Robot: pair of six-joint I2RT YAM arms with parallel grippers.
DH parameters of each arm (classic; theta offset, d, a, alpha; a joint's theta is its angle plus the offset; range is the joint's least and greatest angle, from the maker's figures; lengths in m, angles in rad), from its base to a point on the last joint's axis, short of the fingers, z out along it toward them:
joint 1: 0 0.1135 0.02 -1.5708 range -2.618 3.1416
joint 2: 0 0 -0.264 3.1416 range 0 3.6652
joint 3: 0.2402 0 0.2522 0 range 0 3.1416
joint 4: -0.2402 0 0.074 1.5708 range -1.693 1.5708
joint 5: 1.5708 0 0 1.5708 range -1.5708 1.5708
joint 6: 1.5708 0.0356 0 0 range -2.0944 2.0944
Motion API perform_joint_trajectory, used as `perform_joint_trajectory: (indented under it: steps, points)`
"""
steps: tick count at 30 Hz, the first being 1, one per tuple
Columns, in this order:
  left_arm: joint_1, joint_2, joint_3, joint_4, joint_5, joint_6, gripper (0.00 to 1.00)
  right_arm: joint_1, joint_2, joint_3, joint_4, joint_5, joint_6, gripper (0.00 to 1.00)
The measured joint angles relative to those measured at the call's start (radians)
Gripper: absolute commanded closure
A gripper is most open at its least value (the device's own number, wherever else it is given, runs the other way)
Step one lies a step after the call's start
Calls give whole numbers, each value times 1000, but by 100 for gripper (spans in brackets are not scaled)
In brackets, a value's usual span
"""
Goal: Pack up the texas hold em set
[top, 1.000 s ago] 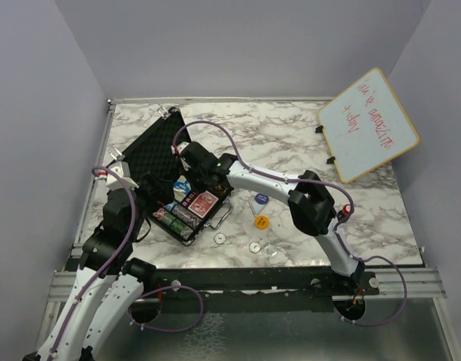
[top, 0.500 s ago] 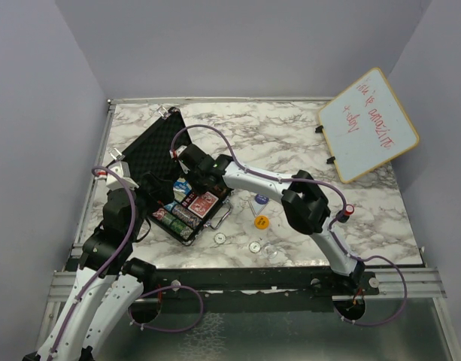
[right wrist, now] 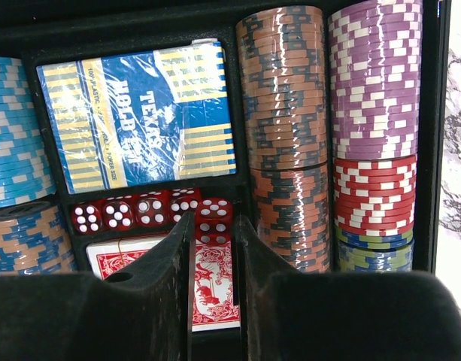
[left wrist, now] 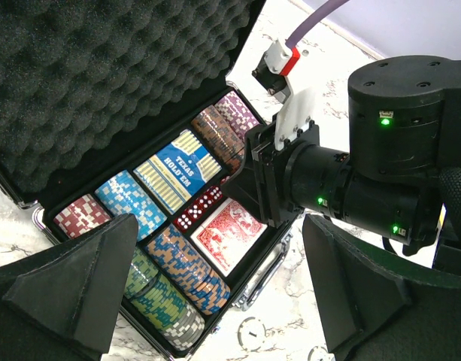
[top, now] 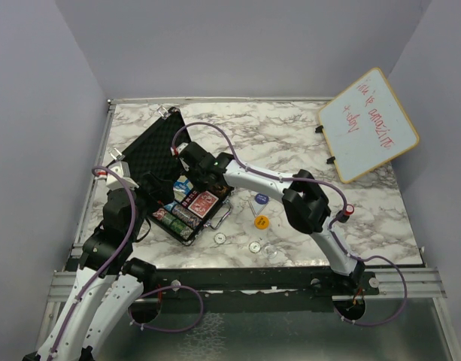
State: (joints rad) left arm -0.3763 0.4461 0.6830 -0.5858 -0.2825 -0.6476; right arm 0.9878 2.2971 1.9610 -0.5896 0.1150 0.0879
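The black case (top: pixel 215 213) lies open at the left of the marble table, its foam lid (top: pixel 151 147) leaning back. The right wrist view shows striped chip stacks (right wrist: pixel 286 135), a blue card deck (right wrist: pixel 136 113), a red deck (right wrist: pixel 215 289) and a row of red dice (right wrist: pixel 132 214). My right gripper (right wrist: pixel 213 233) reaches into the case, its fingers closed around the last red die (right wrist: pixel 213 210) at the row's right end. My left gripper (left wrist: pixel 215 301) hovers open and empty over the case's near end. Chips (left wrist: pixel 189 267), dice (left wrist: pixel 200 208) and decks also show there.
Round buttons lie on the table right of the case: blue (top: pixel 262 198), orange (top: pixel 262 222), white ones (top: pixel 219 238) (top: pixel 255 246). The case handle (left wrist: pixel 271 259) faces them. A wood-framed whiteboard (top: pixel 369 124) leans at the back right. My right arm (left wrist: pixel 365 165) crosses above the case.
The right arm's elbow shifted slightly left and its gripper stays over the dice row in the case. The left arm has not moved.
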Motion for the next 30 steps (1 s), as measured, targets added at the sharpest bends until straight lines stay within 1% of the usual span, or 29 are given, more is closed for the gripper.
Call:
perform_joint_trajectory:
  steps: [12,14,18,21,30]
  points:
    - [0,0,0,0,0,0,1,-6,21,2,8,-1,-3,74]
    - [0,0,0,0,0,0,1,-6,25,8,7,-1,-3,71]
    - [0,0,0,0,0,0,1,-6,41,32,4,-3,-4,59]
    - [0,0,0,0,0,0,1,-6,40,34,8,-8,-3,55]
    - [0,0,0,0,0,0,1,-10,39,26,22,-33,1,56]
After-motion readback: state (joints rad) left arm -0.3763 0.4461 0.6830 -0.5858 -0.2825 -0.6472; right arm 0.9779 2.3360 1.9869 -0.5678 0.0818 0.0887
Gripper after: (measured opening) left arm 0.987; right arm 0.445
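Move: The right hand, nearly shut on the last red die, is at the brown-chip end of the dice row; its place in the slot is straight below, only about 1 cm. From this hand the Hold'em box lies some 5 cm left and 1 cm ahead, the red card deck about 4 cm back and 1 cm right, the brown chip roll 3 cm ahead and 3 cm right. From the left hand, that slot is roughly 8 cm ahead, 10 cm right and 17 cm below. Downward by about 1 cm, the right hand lowers the die it already holds into the end of the dice slot, then eases slightly left and forward at that low height. Its fingers, barely loosened on the way down, then spread to roughly twice their starting gap and let go of the die, staying low on either side of it. ##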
